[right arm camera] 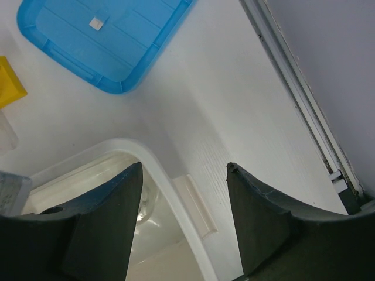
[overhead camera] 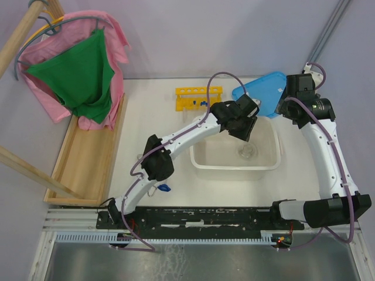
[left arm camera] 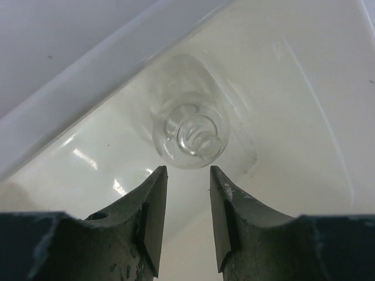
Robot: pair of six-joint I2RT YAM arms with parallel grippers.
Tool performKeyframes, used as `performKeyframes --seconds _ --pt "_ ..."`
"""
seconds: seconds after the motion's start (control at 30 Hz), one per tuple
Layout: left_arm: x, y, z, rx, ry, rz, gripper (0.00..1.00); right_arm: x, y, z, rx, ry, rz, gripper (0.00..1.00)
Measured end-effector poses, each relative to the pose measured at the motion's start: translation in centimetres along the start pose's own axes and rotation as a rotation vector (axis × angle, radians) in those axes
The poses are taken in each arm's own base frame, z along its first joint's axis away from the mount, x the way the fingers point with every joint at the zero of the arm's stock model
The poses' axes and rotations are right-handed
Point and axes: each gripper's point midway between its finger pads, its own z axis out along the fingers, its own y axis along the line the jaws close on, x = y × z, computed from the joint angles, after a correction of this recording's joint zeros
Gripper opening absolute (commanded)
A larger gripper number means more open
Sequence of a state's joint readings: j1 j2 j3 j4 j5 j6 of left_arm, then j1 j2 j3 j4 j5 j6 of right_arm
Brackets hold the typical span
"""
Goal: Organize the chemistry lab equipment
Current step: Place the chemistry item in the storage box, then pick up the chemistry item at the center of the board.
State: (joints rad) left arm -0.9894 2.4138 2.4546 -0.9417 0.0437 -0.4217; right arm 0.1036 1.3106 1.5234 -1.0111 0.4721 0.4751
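A small clear glass flask (left arm camera: 190,137) stands upright on the floor of the white tub (left arm camera: 88,76), its mouth facing the left wrist camera. My left gripper (left arm camera: 187,175) hangs just above it, open, with the flask beyond the fingertips and nothing between them. From above, the left gripper (overhead camera: 246,130) sits over the tub (overhead camera: 202,161), near the flask (overhead camera: 247,152). The yellow test-tube rack (overhead camera: 199,96) stands behind the tub with blue caps showing. A blue-capped tube (overhead camera: 164,188) lies near the left arm's base. My right gripper (right arm camera: 184,170) is open and empty above the tub's right rim (right arm camera: 158,170).
The flat blue lid (overhead camera: 261,93) lies behind the tub, partly under the arms, and also shows as the lid (right arm camera: 105,41) in the right wrist view. A wooden tray (overhead camera: 88,158) with pink and green cloth on a hanger stands at the left.
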Motion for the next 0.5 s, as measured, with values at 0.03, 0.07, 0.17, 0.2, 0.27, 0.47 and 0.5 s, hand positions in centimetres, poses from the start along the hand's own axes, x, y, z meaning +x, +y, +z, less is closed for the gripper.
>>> performKeyframes --seconds 0.03,0.07,0.17,0.2,0.27,0.47,0.5 --pt "-0.1 0.3 -0.6 -0.008 -0.003 -0.003 0.41 0.0 0.0 0.0 -0.001 -0.001 0.001 0.68" --pt "-0.3 0.6 -1.3 -0.015 -0.009 -0.006 0.40 0.0 0.0 0.0 -0.001 -0.001 0.001 0.67" --pt "-0.8 1.9 -4.0 -0.031 -0.028 -0.028 0.40 0.0 0.1 0.0 -0.004 0.000 0.001 0.67" --pt "-1.1 2.7 -5.1 -0.039 -0.042 -0.042 0.40 0.0 0.1 0.0 -0.008 0.001 0.001 0.67" --pt "-2.0 5.4 -8.0 -0.076 -0.082 -0.082 0.39 0.1 0.4 0.0 -0.023 0.005 0.002 0.67" --pt "-4.0 14.4 -16.3 -0.232 -0.223 -0.214 0.40 0.1 1.0 0.0 -0.050 0.010 0.006 0.66" --pt "-3.7 16.0 -17.7 -0.263 -0.241 -0.239 0.40 0.1 1.1 0.2 -0.052 0.013 0.005 0.66"
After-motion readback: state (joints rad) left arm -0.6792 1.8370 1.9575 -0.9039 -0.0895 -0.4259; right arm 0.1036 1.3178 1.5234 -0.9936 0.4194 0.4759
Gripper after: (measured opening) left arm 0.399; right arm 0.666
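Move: My left hand is empty and still over the storage box. The next item, probably the small glass bottle, is about 41 cm to its left, 5 cm back and 10 cm below. The glass flask sits nearly under that hand, some 9 cm down, 1 cm back and 2 cm left. The yellow rack is about 19 cm left and 21 cm ahead; the tongs are 36 cm left and 12 cm back. From my right hand, the bottle is roughly 57 cm left and 8 cm back. I swing my left hand away from the released flask and out of the box, about 20 cm to the left and picking up speed, while lifting some 11 cm and edging forward. It passes the box's far left corner towards the side where the bottle and tools lie. The wrist swings roughly 25 degrees counter-clockwise; the fingers stay partly open on nothing. ##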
